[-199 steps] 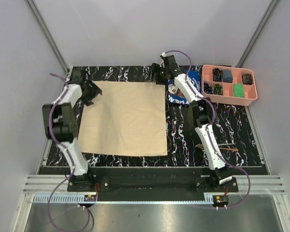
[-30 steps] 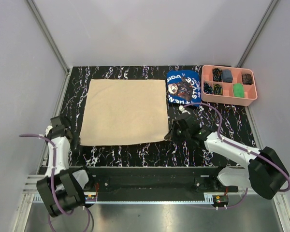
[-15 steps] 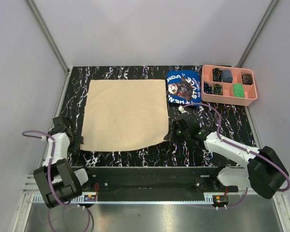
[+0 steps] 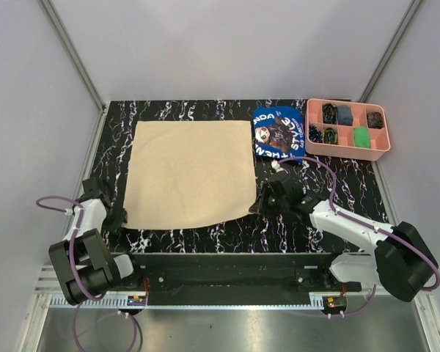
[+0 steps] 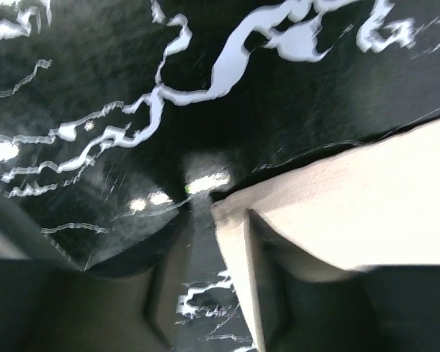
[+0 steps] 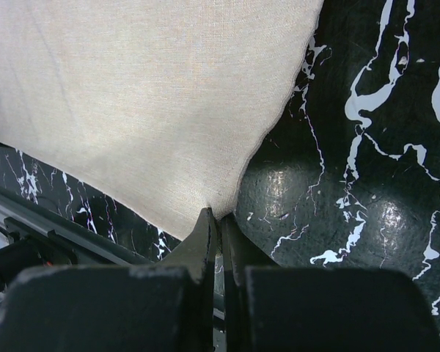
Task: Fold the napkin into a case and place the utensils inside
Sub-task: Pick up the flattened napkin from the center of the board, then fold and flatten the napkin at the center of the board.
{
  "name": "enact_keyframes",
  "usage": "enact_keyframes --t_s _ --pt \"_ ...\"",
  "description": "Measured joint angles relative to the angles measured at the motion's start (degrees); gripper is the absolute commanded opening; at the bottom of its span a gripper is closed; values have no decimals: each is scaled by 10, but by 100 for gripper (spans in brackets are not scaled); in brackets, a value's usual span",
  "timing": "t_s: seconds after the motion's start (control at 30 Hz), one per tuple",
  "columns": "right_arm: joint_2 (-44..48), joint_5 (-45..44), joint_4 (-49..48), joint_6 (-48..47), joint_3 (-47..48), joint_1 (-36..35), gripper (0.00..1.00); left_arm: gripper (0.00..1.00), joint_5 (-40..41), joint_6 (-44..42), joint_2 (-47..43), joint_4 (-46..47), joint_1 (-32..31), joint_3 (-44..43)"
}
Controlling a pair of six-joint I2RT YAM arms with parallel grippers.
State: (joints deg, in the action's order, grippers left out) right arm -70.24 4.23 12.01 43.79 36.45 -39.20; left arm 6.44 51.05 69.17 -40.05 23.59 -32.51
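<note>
The napkin [image 4: 187, 172] lies spread flat as a single beige sheet on the black marbled mat; no case shows. My left gripper [image 4: 117, 217] is at the napkin's near-left corner. In the left wrist view that gripper [image 5: 205, 257] is open. The napkin [image 5: 367, 198] has its corner between the jaws, resting against the right-hand finger. My right gripper [image 4: 255, 207] is shut on the near-right corner. In the right wrist view its fingertips [image 6: 220, 224] pinch the napkin [image 6: 147, 95] at its very tip. The utensils are out of view.
A blue printed cloth [image 4: 279, 133] lies just beyond the napkin's far-right corner. A pink compartment tray [image 4: 348, 150] with small items sits at the back right. The right arm stretches across the mat's near right. The metal rail [image 4: 227, 279] runs along the front.
My left gripper has gone from wide open to partly open at the near-left corner, and its arm has shifted slightly. The napkin's near edge now bows. The right arm has moved toward the front.
</note>
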Motion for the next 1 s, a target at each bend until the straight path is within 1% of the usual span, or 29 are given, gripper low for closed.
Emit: enact_keyframes --t_s 0.07,0.13,0.17,0.27,0.4,0.47,0.53,0.6,0.67,0.77,0.9,1.0 --pt "0 0 -1 1 -2 0 0 20 -1 4 3 14 0 2" --pt "0 0 -2 1 -2 0 0 15 -5 8 3 36 0 6" --pt "0 0 -2 2 -2 0 0 8 -9 10 3 49 0 8" --pt "0 0 -2 1 -2 2 0 0 -19 12 7 83 0 10" --pt "2 9 -1 -7 -2 12 0 0 -32 2 1 94 0 7" --pt "7 14 7 -23 1 22 0 0 -41 -5 -19 81 0 7" --pt "14 15 28 -47 16 28 0 0 -53 -12 -61 57 0 0" --pt "27 15 51 -79 47 31 0 0 -70 -23 -124 36 0 -22" --pt "49 17 76 -113 95 31 0 0 -87 -33 -196 26 0 -70" --pt "90 29 104 -162 176 31 0 0 -108 -50 -271 23 0 -159" --pt "167 62 140 -226 287 31 0 0 -123 -75 -302 14 -12 -327" --pt "228 101 171 -270 377 31 0 0 -122 -87 -304 7 -39 -460"
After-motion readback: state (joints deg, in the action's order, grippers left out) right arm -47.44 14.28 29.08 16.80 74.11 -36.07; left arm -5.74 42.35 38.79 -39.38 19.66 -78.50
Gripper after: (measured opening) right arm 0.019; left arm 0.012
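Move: The napkin lies flattened, its near left corner between the left hand's open fingertips, about 1 cm ahead and at their height. Its middle is roughly 15 cm ahead of the left hand and 18 cm to its right. The right hand already holds the near right corner; from there the napkin's middle is some 12 cm ahead, 18 cm left and 4 cm below, the blue bag about 23 cm ahead and 7 cm right, the cutlery 21 cm right and 2 cm back. The napkin's near left corner is pinched by the left fingers, which shut on it while sliding about 4 cm forward along the table. Both hands then rise quickly together, left some 44 cm and right some 34 cm, fingers swinging up and outward from the base; the right keeps its grip and draws back a little near the end. ##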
